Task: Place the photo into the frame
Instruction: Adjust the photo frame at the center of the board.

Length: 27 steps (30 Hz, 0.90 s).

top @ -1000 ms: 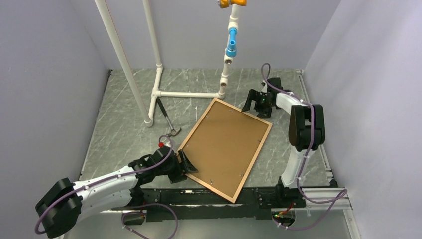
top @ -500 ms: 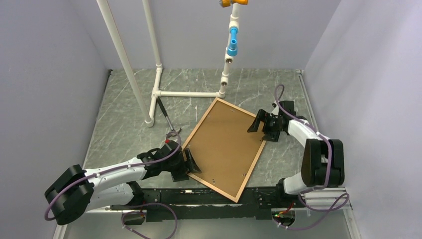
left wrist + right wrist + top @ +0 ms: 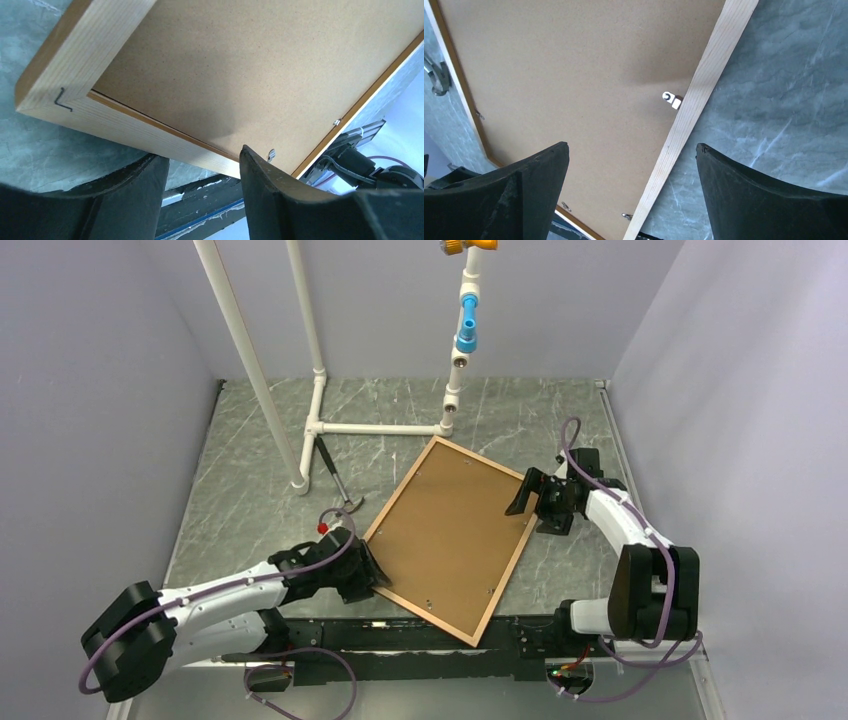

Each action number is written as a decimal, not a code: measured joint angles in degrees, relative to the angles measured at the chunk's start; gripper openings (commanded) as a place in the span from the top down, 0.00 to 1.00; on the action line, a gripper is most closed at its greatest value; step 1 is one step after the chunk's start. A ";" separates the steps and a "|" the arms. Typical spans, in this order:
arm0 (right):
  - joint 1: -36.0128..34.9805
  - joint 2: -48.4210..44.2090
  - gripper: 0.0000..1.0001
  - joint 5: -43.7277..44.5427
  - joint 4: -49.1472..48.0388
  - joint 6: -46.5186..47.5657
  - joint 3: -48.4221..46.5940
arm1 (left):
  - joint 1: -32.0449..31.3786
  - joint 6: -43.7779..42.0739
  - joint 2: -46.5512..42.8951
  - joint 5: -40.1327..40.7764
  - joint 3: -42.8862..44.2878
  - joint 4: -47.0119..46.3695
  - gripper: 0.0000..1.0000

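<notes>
The frame (image 3: 401, 487) lies back-up and slanted on the marble table, its brown backing board (image 3: 450, 530) filling it. The photo is hidden. My left gripper (image 3: 373, 570) sits at the frame's near-left rail (image 3: 130, 125) close to a corner. Its jaws stand apart, one fingertip (image 3: 150, 170) tucked at the rail's outer edge, the other (image 3: 260, 170) over the board. Over the right rail (image 3: 704, 85) hovers my right gripper (image 3: 528, 502), wide open, one finger above the board and one above the table, near a small metal hanger (image 3: 671, 99).
A white pipe stand (image 3: 320, 425) rises at the back left, with a small hammer (image 3: 338, 483) lying by its foot next to the frame's far-left rail. A blue and orange fitting (image 3: 466, 325) hangs over the back. A black rail (image 3: 420, 632) runs along the near edge.
My right gripper has travelled from the frame's far rail down to its right rail. The left gripper's jaws have narrowed at the near-left rail. The frame's right corner has barely moved.
</notes>
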<state>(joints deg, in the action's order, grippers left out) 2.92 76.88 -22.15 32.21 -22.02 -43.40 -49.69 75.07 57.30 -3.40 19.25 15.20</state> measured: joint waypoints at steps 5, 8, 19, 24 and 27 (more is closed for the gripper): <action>0.00 -3.26 0.00 -0.52 1.33 -0.02 0.00 | -0.04 1.51 4.24 0.87 3.02 3.39 0.55; 0.02 -5.53 0.00 -0.87 2.10 -0.04 0.00 | -0.11 1.25 8.59 1.36 6.69 7.54 0.73; 0.02 -9.75 0.00 -0.83 5.35 -0.09 -1.92 | -0.44 1.42 13.75 2.38 12.59 13.53 1.00; 0.02 -9.88 0.00 -0.39 5.46 -0.09 -1.95 | -0.70 -0.11 11.30 5.99 12.07 15.04 1.00; 0.02 -9.88 0.00 -0.09 5.46 -0.09 -1.95 | -0.70 -1.79 9.27 8.48 11.34 16.02 1.00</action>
<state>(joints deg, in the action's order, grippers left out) 2.94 67.00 -22.24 37.67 -22.11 -45.34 -50.39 73.28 66.57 5.08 30.59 31.22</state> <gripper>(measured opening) 0.994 0.386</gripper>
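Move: The frame's near-left short rail lies between the left hand's parted fingers, about 2 cm below the hand point. Its left corner is about 4 cm ahead and 5 cm to the left, and the hammer head some 17 cm ahead and 4 cm left, both about 2 cm below. From the right hand, the stretch of rail that the left hand goes for is roughly 35 cm left, 14 cm back and 5 cm lower. The near-left rail gets pinched as the left hand sinks about 1 cm and closes its fingers across it; keeping hold, that hand then drags it some 2 cm left and slightly forward, its fingers tilting about 15 degrees nearer to vertical. The right hand, wide open and empty, rises roughly 5 cm over the frame's right-hand long rail and waits there. ##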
